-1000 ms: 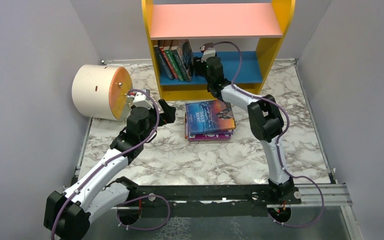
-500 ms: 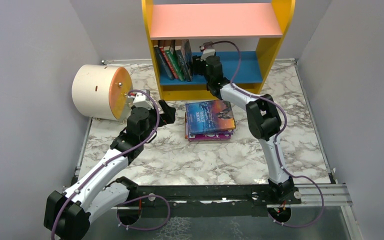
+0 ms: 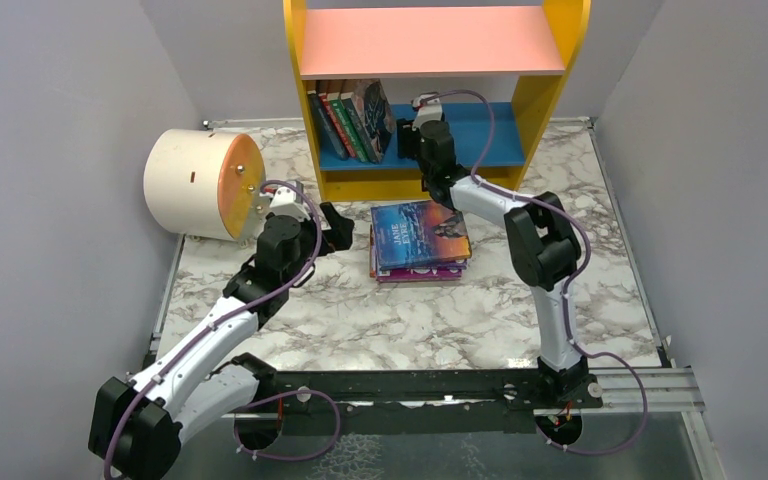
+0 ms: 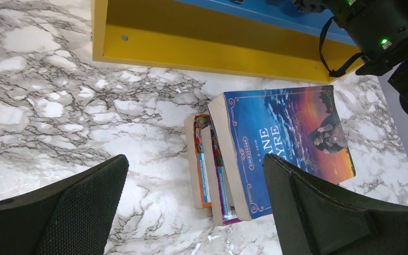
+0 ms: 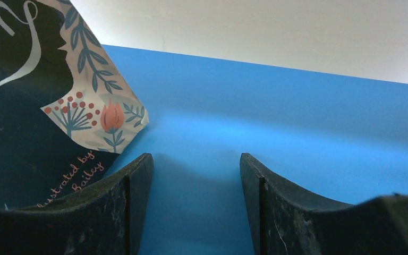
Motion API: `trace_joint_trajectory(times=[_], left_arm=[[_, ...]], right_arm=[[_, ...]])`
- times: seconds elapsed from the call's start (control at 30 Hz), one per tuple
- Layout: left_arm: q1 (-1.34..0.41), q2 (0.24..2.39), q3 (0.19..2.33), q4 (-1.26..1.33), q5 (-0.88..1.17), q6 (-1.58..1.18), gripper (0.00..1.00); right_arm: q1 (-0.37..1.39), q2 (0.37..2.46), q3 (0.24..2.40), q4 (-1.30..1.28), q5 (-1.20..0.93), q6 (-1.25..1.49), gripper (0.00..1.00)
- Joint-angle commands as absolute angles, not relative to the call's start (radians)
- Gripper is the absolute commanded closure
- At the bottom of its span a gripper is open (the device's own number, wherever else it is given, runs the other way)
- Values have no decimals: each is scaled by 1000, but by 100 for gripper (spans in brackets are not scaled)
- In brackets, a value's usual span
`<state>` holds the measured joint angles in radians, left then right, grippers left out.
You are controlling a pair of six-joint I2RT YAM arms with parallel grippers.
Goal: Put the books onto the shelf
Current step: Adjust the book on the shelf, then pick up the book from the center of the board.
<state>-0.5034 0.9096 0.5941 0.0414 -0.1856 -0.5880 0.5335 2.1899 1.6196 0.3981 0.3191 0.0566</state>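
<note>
The shelf [image 3: 560, 70] has yellow sides, a pink upper board and a blue lower board [image 3: 495, 135]. Several books [image 3: 350, 120] stand at the left of the lower board, and the outermost one [image 5: 32, 117], dark with a floral corner, leans left. My right gripper [image 3: 406, 132] [image 5: 196, 175] is open and empty just right of that book, low over the blue board [image 5: 297, 106]. A stack of books [image 3: 420, 238] lies on the table, a blue "Jane Eyre" book [image 4: 287, 143] on top. My left gripper [image 3: 341, 226] [image 4: 196, 207] stands wide open left of the stack.
A cream cylinder with an orange end [image 3: 195, 182] lies at the table's left, close behind the left arm. Grey walls close in both sides. Under the top book, an orange book [image 4: 199, 159] and a purple one [image 4: 219, 180] show their edges.
My right gripper has drawn back to the right, away from the standing books, and the outermost book now leans further left. The left gripper has shifted slightly towards the stack.
</note>
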Motion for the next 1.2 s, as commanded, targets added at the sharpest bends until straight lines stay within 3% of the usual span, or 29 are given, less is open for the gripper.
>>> trace_joint_trajectory(times=[0.0,0.33,0.63,0.93,1.17], left_arm=[[-500,928,577,90,-124,-600,6],[-501,999,527,192,5,-666,6],[-502,1150,508,331,130,-727,6],[-504,1291,552,404,205,-737,5],[-503,1356,575,449,249,-758,5]], right_arm=[[534,2104,1569,434,377,64,40],[535,1803,1270,406,388,111,40],[543,1524,1088,96,306,248,40],[540,1402,943,-102,312,392,40],[527,1382,838,-70,198,451,40]])
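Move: The Jane Eyre book on top of the pile is the next thing: from the right hand, inside the shelf, about 25 cm back, 2 cm right and 10 cm down. The flowered book leans some 6 cm left of that hand and 3 cm ahead, about level, and the lower board's front edge lies 8 cm back, 2 cm right, 6 cm down. From the left hand, the Jane Eyre book is about 18 cm right, 3 cm ahead and 14 cm down. With no touch to be seen on any book, the right hand backs out of the shelf some 22 cm and 10 cm to the right, first rising, then sinking and tipping about 25 degrees down over the Jane Eyre book's right end, its opening unchanged. The left hand, wide open, moves right and down about 8 cm each towards the book's left edge, turning clockwise and dipping. ##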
